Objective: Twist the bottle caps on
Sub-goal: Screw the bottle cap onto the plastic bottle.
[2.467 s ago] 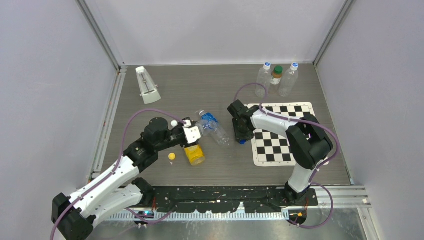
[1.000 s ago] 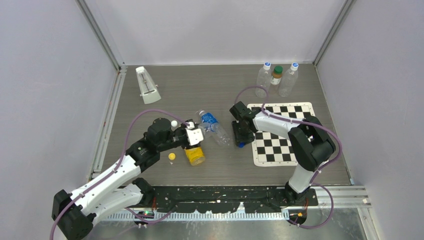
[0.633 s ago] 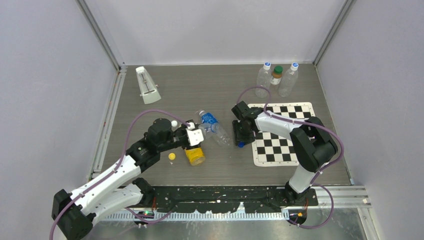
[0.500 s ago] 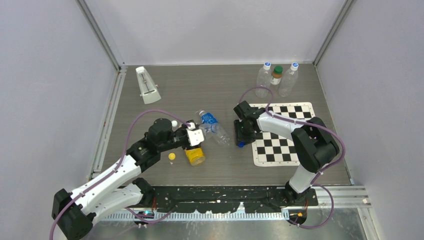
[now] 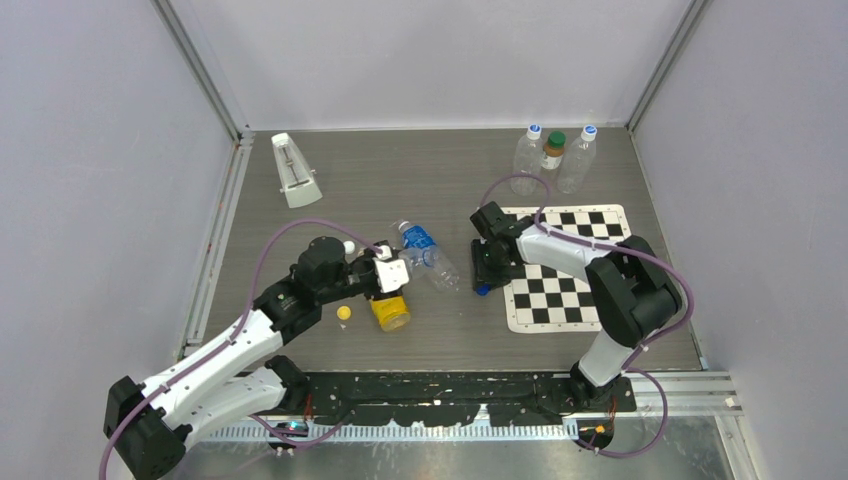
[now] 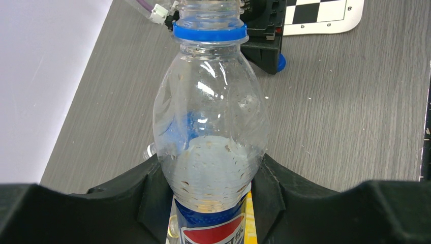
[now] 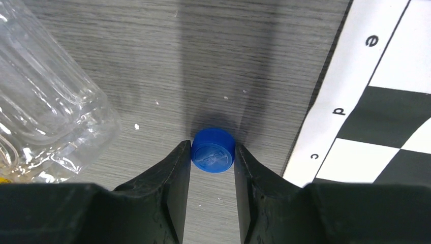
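My left gripper point(image 6: 208, 170) is shut on a clear bottle point(image 6: 211, 122) with a blue neck ring and an open, capless mouth. In the top view that bottle point(image 5: 428, 256) lies tilted over the table, above a yellow bottle point(image 5: 391, 311). My right gripper point(image 7: 212, 152) points down at the table beside the checkered mat. Its fingertips press both sides of the blue cap point(image 7: 213, 156), which rests on the wood. From above, the blue cap point(image 5: 483, 290) shows under the right gripper point(image 5: 484, 283). A yellow cap point(image 5: 344, 313) and a white cap point(image 5: 348, 246) lie loose near the left arm.
A checkered mat point(image 5: 565, 290) lies right of the blue cap. Two clear capped bottles point(image 5: 527, 155) point(image 5: 578, 158) and a green-capped jar point(image 5: 553, 150) stand at the back right. A white wedge-shaped object point(image 5: 295, 170) stands at the back left.
The right arm has shifted slightly to the right and its jaws have kept their opening at the blue cap. The left arm keeps hold of the clear bottle and has barely moved.
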Controlling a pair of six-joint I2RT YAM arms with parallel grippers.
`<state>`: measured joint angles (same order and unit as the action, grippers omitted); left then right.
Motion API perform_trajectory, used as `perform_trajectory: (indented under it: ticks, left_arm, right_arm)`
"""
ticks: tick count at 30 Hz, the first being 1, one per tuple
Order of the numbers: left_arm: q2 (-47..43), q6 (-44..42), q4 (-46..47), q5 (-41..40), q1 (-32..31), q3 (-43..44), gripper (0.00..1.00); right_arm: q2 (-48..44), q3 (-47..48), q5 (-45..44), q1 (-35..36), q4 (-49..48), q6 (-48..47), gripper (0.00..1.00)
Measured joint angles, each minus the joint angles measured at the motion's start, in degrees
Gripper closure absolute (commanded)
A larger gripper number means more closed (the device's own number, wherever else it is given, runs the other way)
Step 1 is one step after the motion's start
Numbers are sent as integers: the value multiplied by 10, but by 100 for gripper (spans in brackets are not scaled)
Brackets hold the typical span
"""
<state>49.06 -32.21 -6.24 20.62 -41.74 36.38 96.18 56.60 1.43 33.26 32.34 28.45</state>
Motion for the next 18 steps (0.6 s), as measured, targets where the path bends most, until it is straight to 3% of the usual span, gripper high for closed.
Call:
perform_trajectory:
  ticks: [7,18]
  left_arm:
    - [0,0,-3,4,-2,0,61]
    - [6,0,-21,18,-6,0,63]
  right_arm:
    - [-50,10,16,0,40,-29,80]
    - [-226,124,102,0,97,-128,81]
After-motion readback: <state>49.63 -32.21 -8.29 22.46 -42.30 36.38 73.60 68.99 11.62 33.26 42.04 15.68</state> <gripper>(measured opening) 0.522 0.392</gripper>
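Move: The right hand, already pinching the blue cap at the table, has the open mouth of the Pepsi bottle some 12 cm to its left, 6 cm back and 23 cm above; the blue-label bottle lies 12 cm left and 7 cm ahead, the chessboard's middle 19 cm right and 5 cm ahead. From the left hand, gripping the Pepsi bottle, that mouth is about 7 cm right, 2 cm back and 5 cm up. The right hand lifts the blue cap straight up some 18 cm towards the Pepsi mouth, turning about 30 degrees. ##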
